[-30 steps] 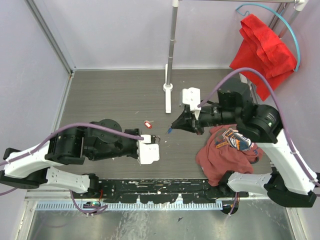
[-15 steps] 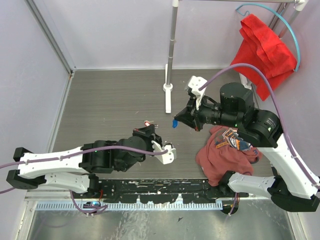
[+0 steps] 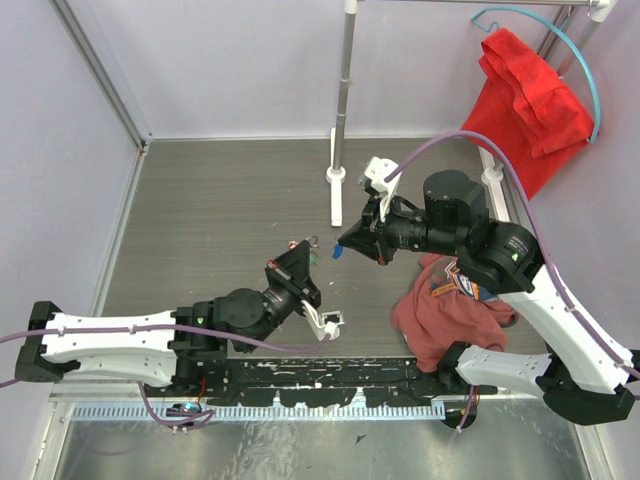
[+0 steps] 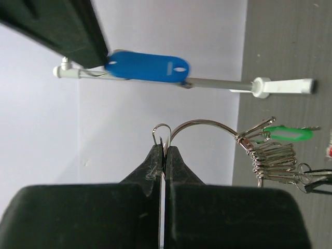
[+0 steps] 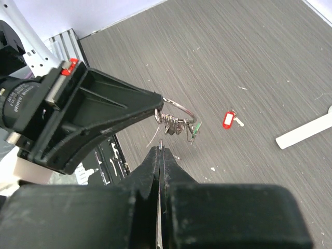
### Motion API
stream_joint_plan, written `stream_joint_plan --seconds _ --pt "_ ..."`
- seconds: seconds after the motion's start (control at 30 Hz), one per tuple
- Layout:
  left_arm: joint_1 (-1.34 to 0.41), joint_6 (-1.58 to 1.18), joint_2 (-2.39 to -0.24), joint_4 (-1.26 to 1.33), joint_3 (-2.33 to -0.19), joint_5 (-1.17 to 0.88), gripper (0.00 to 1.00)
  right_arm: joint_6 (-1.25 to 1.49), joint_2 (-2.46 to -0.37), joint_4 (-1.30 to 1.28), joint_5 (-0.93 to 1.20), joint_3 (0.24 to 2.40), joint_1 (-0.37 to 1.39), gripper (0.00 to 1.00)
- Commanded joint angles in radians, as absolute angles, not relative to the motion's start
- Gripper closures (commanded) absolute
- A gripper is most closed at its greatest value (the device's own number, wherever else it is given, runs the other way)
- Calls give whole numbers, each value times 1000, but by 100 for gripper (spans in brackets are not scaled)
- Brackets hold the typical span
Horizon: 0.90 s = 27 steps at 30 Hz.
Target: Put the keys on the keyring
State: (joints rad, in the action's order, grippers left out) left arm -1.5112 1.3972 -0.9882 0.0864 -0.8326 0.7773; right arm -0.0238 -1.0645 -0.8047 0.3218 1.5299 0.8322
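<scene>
My left gripper (image 4: 164, 150) is shut on one end of the keyring (image 4: 207, 123), a silver wire loop held up off the table. Several keys (image 4: 271, 158), one with a green tag (image 4: 286, 134), hang bunched on the loop. My right gripper (image 5: 162, 151) is shut on a key with a blue tag (image 4: 148, 66), and holds it just beside the loop's open end. In the top view the two grippers (image 3: 309, 256) (image 3: 345, 249) nearly meet at the table's middle. A red-tagged key (image 5: 228, 119) lies loose on the table.
A white stand (image 3: 340, 120) with a flat base bar (image 3: 336, 205) rises behind the grippers. A rust-red garment (image 3: 450, 305) lies on the table under my right arm. A red cloth (image 3: 525, 90) hangs at the back right. Pale walls close the left and back.
My left arm has swung forward and lowered the keyring toward the middle. My right gripper has brought the blue key left and closer to the loop.
</scene>
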Motion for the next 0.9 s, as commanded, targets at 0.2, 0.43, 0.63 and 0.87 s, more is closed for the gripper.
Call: stream_joint_plan --seconds 0.2,0.43,0.63,0.87 --pt "-1502 1731 -918 443 -756 723 100 -51 -1006 -615 513 1468 836 100" --pt "-1485 1862 -952 606 -716 713 100 -70 -1014 -580 566 1462 837 99" --pt "-1477 1917 -977 621 -713 712 100 -40 -1029 -565 549 1458 836 99" --pt "-1467 1947 -1004 632 -724 715 100 34 -1052 -518 484 1439 836 99"
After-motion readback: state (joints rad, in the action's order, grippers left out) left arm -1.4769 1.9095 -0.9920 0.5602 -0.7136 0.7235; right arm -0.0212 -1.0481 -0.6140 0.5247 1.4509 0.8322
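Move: The keyring pinched in the left fingers has its middle about 4 cm to the right hand's left, 3 cm ahead and 7 cm below that hand, which holds the blue-tagged key. From the left hand, the blue tag hangs some 6 cm to the right, 2 cm back and 1 cm higher. The ring's green tag is about 7 cm below the left hand, 1 cm ahead and 2 cm right; the red-tagged key lies on the table, roughly 12 cm ahead, 2 cm left and 28 cm down. Keeping its pinch on the keyring, the left hand lifts it about 5 cm towards the blue-tagged key, mostly early on, while its fingers tip upward some 20 degrees. The right hand keeps hold of the key and draws back about 3 cm while easing left and up and turning slightly counter-clockwise, then comes forward about 1 cm and still leftward, bringing the tag in beside the ring near the left fingertips. ##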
